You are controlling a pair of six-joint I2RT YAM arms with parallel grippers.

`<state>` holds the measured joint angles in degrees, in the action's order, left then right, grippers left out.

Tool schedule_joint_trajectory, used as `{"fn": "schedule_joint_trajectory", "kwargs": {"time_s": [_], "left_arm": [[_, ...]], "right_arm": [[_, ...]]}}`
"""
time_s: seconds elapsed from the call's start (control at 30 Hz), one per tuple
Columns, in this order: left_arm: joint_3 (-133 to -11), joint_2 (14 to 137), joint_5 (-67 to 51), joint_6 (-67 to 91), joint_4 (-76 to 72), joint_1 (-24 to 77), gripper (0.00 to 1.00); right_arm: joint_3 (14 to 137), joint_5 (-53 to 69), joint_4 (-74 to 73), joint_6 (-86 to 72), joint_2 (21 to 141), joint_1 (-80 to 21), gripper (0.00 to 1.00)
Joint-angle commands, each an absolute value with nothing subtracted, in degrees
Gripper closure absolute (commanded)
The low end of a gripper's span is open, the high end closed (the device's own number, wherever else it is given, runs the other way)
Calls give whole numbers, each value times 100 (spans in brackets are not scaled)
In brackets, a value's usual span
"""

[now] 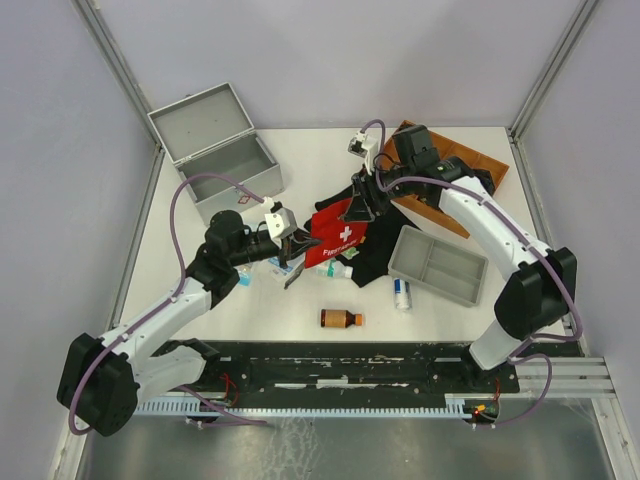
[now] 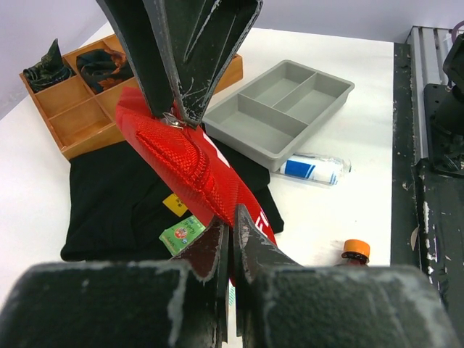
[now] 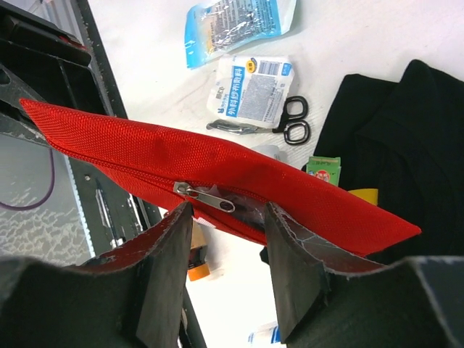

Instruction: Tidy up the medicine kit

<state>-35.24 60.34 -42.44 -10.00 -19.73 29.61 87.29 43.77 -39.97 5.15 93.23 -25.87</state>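
Observation:
The medicine kit (image 1: 215,150), a silver-grey metal case, stands with its lid up at the far left, apart from both grippers. A red first-aid pouch (image 1: 335,235) is held off the table between the arms. My left gripper (image 1: 300,255) is shut on the pouch's left edge; in the left wrist view its gripper (image 2: 232,217) pinches the red fabric. My right gripper (image 1: 358,205) is open at the pouch's top edge. In the right wrist view the pouch (image 3: 217,156) spans the frame, and its metal zipper pull (image 3: 204,196) lies loose just beyond my open right gripper (image 3: 226,217).
A grey divided tray (image 1: 440,265) sits at the right, a wooden box (image 1: 455,180) behind it. Black cloth (image 1: 375,250) lies under the pouch. An amber bottle (image 1: 341,319) and a white-blue bottle (image 1: 401,292) lie near the front. Packets (image 3: 250,87) and scissors (image 3: 290,119) lie below.

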Motion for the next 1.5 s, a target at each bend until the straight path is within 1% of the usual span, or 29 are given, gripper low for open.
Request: {"fn": "schedule_joint_trajectory", "kwargs": {"time_s": [0.0,0.23,0.5,0.83,1.47], "left_arm": [[-3630,5854,-4403,-1245,-2279,2944,97],[-3621,5846,-4403,-1259,-2276,2947,97],[-3602,5845,-4412,-1259,-2276,2947,97],[-3595,5862,-4414,-1249,-2276,2945,97],[-3586,5889,-4460,-1252,-2268,2943,97]], "right_arm": [[8892,4891,-3902,352,9433,-2589,47],[8912,5407,-3693,-11,9545,-2579,54],[8875,5447,-3507,-235,9436,-2511,59],[8892,5374,-3494,-190,9387,-2463,72],[9152,5350,-4046,376,9262,-2454,77]]}}
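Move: The zipper pull on the red first aid pouch sits almost at the open right fingertips, about 1 cm back and 1 cm to their left, level with them. The pouch's middle is some 4 cm back, 3 cm left and 3 cm lower. The green box lies about 3 cm back and 18 cm below, the grey tray roughly 20 cm right and 7 cm back. From the left hand, the pull is about 6 cm ahead and 6 cm right. Ease the right gripper about 1.5 cm to the left and 1 cm back onto the zipper pull, rolling it and lifting its fingertips slightly, under 10 degrees in all. Then let it creep up and a touch back right while the fingers narrow to about half their gap around the tab, not yet shut. Hold the left gripper still, keeping its pinch on the pouch's corner. ##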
